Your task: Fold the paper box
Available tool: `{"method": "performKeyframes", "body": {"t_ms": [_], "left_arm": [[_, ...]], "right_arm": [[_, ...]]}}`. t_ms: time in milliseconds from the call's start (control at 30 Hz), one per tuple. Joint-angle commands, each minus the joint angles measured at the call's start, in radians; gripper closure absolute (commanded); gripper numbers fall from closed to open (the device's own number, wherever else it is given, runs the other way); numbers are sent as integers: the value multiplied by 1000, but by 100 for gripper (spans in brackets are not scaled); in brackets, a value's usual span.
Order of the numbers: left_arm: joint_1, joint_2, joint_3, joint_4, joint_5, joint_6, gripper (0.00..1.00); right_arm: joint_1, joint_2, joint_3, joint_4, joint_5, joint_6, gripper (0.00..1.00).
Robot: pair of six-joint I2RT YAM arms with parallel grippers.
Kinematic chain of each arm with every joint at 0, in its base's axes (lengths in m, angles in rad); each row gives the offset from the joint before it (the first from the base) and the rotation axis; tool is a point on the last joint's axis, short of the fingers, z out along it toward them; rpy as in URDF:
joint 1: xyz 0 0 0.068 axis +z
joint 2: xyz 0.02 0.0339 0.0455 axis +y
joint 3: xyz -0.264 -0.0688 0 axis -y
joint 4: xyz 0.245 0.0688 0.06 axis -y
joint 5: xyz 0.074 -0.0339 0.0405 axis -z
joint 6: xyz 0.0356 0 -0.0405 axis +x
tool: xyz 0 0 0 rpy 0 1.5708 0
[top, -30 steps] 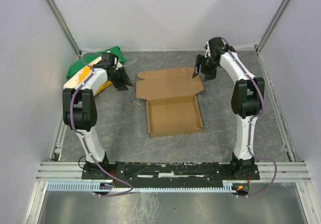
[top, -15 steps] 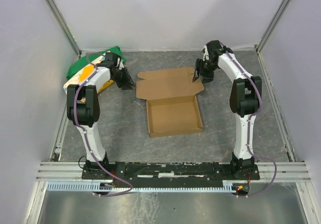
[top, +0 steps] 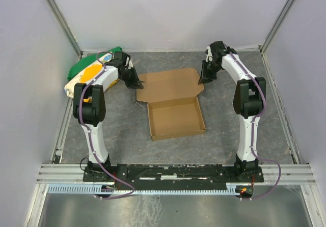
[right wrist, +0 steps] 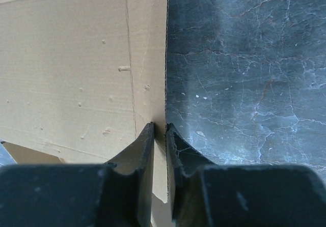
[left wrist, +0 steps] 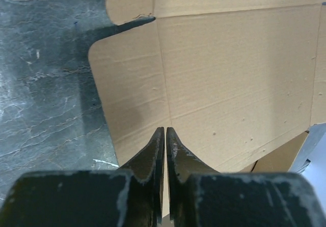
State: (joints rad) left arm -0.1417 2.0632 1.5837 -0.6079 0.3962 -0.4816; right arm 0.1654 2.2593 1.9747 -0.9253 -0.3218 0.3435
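Note:
The paper box [top: 175, 116] is brown cardboard, an open shallow tray in mid-table with its wide lid flap [top: 170, 84] spread out behind it. My left gripper [top: 138, 84] is at the lid's left edge. In the left wrist view its jaws [left wrist: 165, 129] are closed to a thin slit with a strip of cardboard [left wrist: 234, 74] in it. My right gripper [top: 202, 79] is at the lid's right edge. In the right wrist view its jaws [right wrist: 159, 125] are pinched on the edge of the flap [right wrist: 66, 69].
A green, yellow and white cloth bundle [top: 86, 72] lies at the back left, just behind my left arm. The table top [right wrist: 244, 74] is dark grey marbled. White walls close in the back and both sides.
Both grippers have moved inward onto the lid's side edges, the left from beside the cloth bundle. The lid's outline has shifted slightly and its right ear has drawn in.

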Motion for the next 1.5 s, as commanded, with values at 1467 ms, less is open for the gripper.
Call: {"method": "performKeyframes", "body": {"t_ms": [1467], "left_arm": [[1,-46,-91,146,190,-79,64]], "right_arm": [[3,-162,-76,29,50,9,98]]}}
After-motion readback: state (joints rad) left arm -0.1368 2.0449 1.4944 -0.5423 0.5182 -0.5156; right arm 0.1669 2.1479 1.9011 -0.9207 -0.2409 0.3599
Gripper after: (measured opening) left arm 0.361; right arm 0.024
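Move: The lid's left side flap lies just under the left hand, its middle about 2 cm left, 1 cm back and 2 cm down. The right hand already has the edge of the lid's right side flap between its closing fingers, that flap's middle some 3 cm ahead, straight in line and level. Between them, the lid panel centres about 12 cm right of the left hand and 1 cm back; the open box is 15 cm right of that hand, 14 cm back and 3 cm lower. The right fingers finish shutting on the edge of the lid's right side flap and keep the pinch, raising it about 3 cm while easing a little right, then a touch back. The left hand opens gradually to about a third, swings some 3 cm left off the lid's left crease, then comes back right past its start by 1.5 cm, rising and sinking again, to end with parted fingers over the left side flap's outer edge. ##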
